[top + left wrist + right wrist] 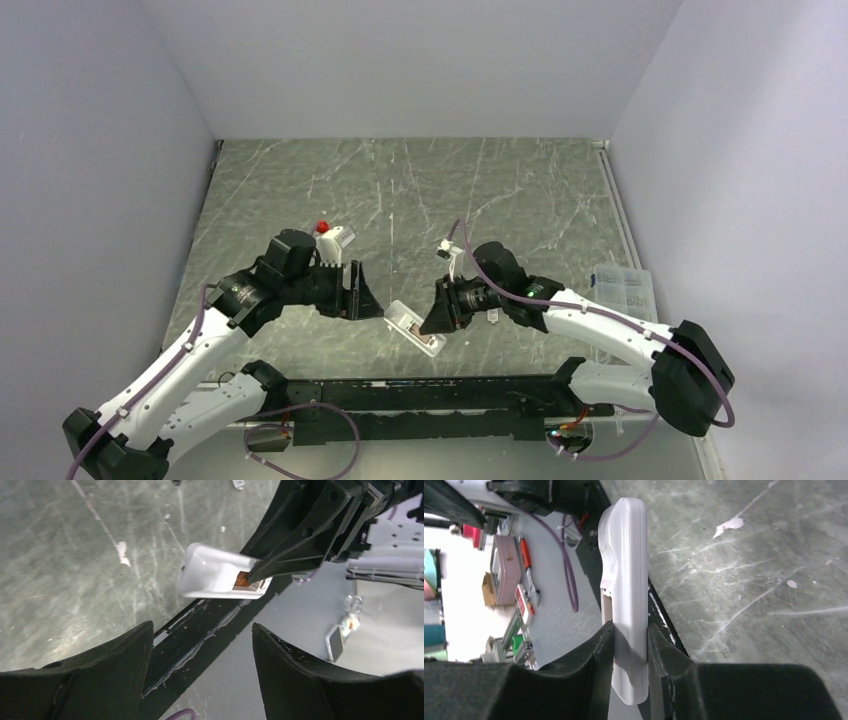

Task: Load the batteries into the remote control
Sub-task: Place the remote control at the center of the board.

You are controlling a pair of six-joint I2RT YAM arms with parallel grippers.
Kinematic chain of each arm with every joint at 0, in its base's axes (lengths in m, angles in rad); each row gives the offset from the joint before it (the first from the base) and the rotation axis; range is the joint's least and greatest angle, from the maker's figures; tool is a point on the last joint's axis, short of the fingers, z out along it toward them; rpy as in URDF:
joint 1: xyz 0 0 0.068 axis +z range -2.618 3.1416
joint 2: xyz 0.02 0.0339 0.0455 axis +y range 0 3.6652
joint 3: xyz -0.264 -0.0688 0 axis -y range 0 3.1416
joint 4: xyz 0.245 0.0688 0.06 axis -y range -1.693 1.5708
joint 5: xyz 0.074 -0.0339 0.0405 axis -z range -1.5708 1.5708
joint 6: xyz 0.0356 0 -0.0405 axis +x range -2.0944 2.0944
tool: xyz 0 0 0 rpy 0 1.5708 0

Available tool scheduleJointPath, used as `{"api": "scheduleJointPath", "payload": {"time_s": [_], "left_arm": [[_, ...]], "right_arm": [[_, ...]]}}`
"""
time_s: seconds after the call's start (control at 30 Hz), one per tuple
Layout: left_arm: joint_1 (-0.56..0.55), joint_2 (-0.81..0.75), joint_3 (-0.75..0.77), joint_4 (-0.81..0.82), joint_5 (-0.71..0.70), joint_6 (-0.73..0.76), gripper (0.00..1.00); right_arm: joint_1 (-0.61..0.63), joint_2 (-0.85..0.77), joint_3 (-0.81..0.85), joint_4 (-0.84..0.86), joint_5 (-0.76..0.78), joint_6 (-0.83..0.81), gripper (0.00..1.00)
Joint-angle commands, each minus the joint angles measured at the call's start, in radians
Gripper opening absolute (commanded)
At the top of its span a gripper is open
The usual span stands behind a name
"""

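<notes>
The remote control (412,326) is a slim white bar held off the table near its front edge, with my right gripper (434,316) shut on one end. The right wrist view shows the remote control (626,570) pinched upright between my right gripper's (630,635) two pads. From the left wrist, the remote control (212,574) shows a brownish-orange battery (241,579) beside the right fingers (295,555). My left gripper (372,300) stands just left of it, and in its own view the left gripper (200,630) is open with nothing between its fingers. A battery shows in the remote control's open compartment.
A clear plastic box (622,285) stands at the table's right edge. A small red-topped piece (322,226) with a white part (337,240) sits on the left wrist, and a small white item (447,245) on the right. A black rail (420,385) runs along the near edge.
</notes>
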Motion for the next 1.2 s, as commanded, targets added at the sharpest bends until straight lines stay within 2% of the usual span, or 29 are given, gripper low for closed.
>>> {"api": "scheduleJointPath", "payload": {"time_s": [0.0,0.33,0.87,1.03,1.17], "left_arm": [[-0.003,-0.030,0.042,-0.052,-0.153,0.009,0.77],[-0.003,-0.016,0.112,-0.116,-0.217,0.072,0.77],[-0.003,-0.090,0.069,-0.065,-0.207,0.086,0.79],[-0.003,-0.084,0.069,-0.065,-0.216,0.084,0.79],[-0.002,-0.076,0.070,-0.069,-0.219,0.083,0.79]], "right_arm": [[-0.001,0.029,-0.030,0.117,0.123,0.110,0.11],[0.042,0.121,-0.052,0.201,0.311,0.204,0.11],[0.107,0.355,-0.043,0.300,0.375,0.227,0.11],[0.134,0.373,-0.037,0.284,0.439,0.236,0.16],[0.151,0.379,-0.034,0.274,0.474,0.238,0.28]]}}
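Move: The remote is already pinched in my right hand. The spot on the board it is headed for lies about 3 cm ahead of that hand, 3 cm to its left and some 13 cm below. The batteries sit about 10 cm ahead and 6 cm right of the hand, and the loose battery cover about 6 cm ahead and 15 cm right, both at board level. From my left hand, the spot is about 6 cm right, 1 cm ahead and 19 cm down. I lower the remote with my right hand about 11 cm towards the board. I slope forward some 3 cm at first, then sink nearly straight down, easing a little left at the end. As I go, my fingers tip further downward and the hand swings about 15 degrees clockwise, the pinch unchanged. My empty left hand stays open and draws about 3 cm left. ##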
